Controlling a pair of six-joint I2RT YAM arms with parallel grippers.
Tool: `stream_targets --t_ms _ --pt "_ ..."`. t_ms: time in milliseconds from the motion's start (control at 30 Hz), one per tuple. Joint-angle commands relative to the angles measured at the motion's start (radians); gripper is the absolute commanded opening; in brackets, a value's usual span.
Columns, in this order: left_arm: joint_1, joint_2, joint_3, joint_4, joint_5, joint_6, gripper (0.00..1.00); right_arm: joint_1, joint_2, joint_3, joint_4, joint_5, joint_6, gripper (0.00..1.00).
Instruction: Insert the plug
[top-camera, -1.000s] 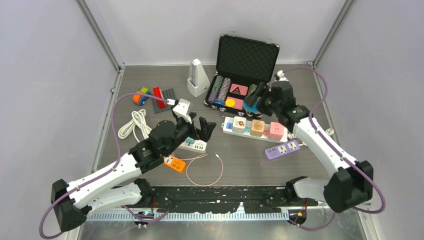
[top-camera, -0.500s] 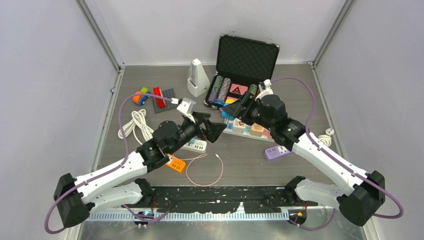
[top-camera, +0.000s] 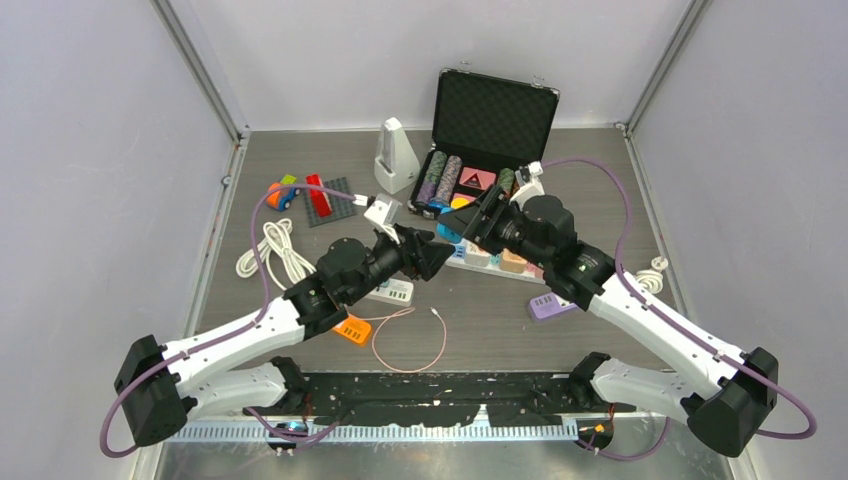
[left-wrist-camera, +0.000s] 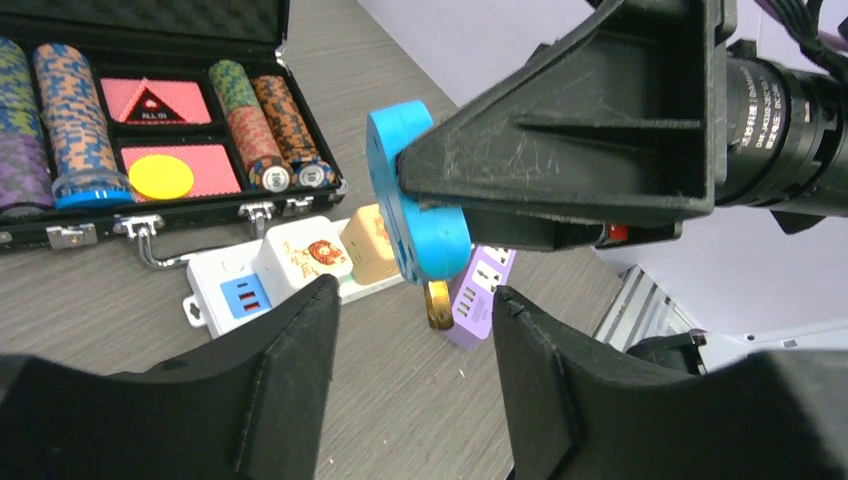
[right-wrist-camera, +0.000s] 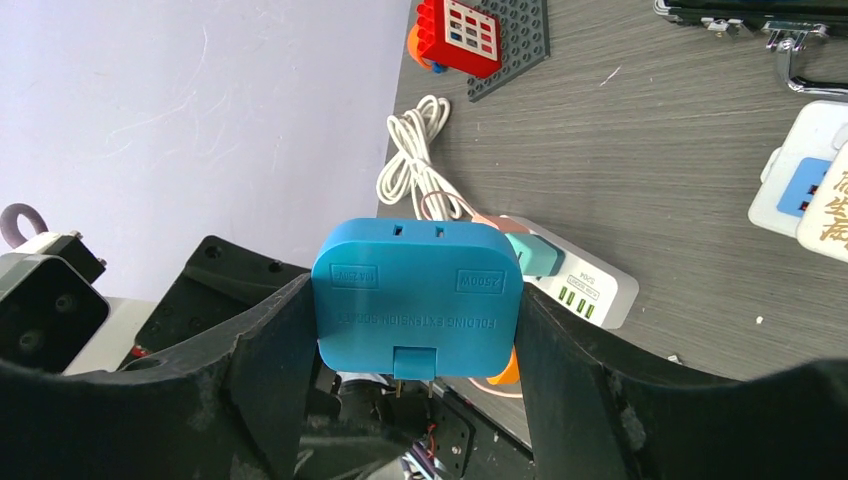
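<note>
The plug (right-wrist-camera: 415, 300) is a flat blue block with metal prongs, and my right gripper (right-wrist-camera: 415, 335) is shut on its two sides. It hangs in the air above the table's middle (top-camera: 450, 230). In the left wrist view the blue plug (left-wrist-camera: 415, 200) shows edge-on with a brass prong (left-wrist-camera: 437, 305) pointing down. My left gripper (left-wrist-camera: 415, 370) sits just in front of it, jaws apart, touching nothing. In the top view the left gripper (top-camera: 432, 258) and right gripper (top-camera: 470, 222) nearly meet. Below lie a white power strip (top-camera: 500, 262) with cube adapters and a purple strip (top-camera: 548, 305).
A white strip with green ports (top-camera: 390, 292) lies under the left arm. An open poker-chip case (top-camera: 480, 150), a white metronome (top-camera: 393, 157), toy bricks (top-camera: 315, 195), a coiled white cable (top-camera: 270, 250), an orange tag (top-camera: 350, 328) and a thin cable loop (top-camera: 410, 340) are around.
The right arm swung left and up with the plug. The left arm reached toward it, and its jaws have narrowed while staying apart.
</note>
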Motion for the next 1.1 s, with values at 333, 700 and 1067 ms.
stream_targets --t_ms 333,700,1067 --pt "0.006 -0.021 0.054 0.042 -0.076 -0.038 0.48 0.061 -0.019 0.021 0.027 0.038 0.002 0.58" --pt "0.006 -0.009 -0.001 0.167 0.064 0.135 0.0 0.067 -0.046 0.094 -0.106 0.027 -0.114 0.98" --pt "0.006 0.008 -0.124 0.437 0.331 0.5 0.0 0.066 -0.111 0.272 -0.468 -0.024 -0.35 0.95"
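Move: The blue plug, held in the right fingertips, is about 3 cm ahead of the left hand point, 2 cm to its right and 3 cm above. The right hand, centred on the plug, has the left fingertips about 3 cm back, 2 cm left and 3 cm below. Far beneath the left hand, about 23 cm down, the long white strip lies 6 cm ahead and 14 cm right, and the short white strip lies level, 12 cm left. Ease the right gripper about 2 cm back and left to bring the plug between the waiting left fingers, while raising the left hand about 1 cm and closing it to pinch the plug. Then open the right fingers and back that hand off up, right and backwards, some 5 cm; meanwhile draw the left hand back about 3 cm with the plug, tipping it up some 25 degrees. ##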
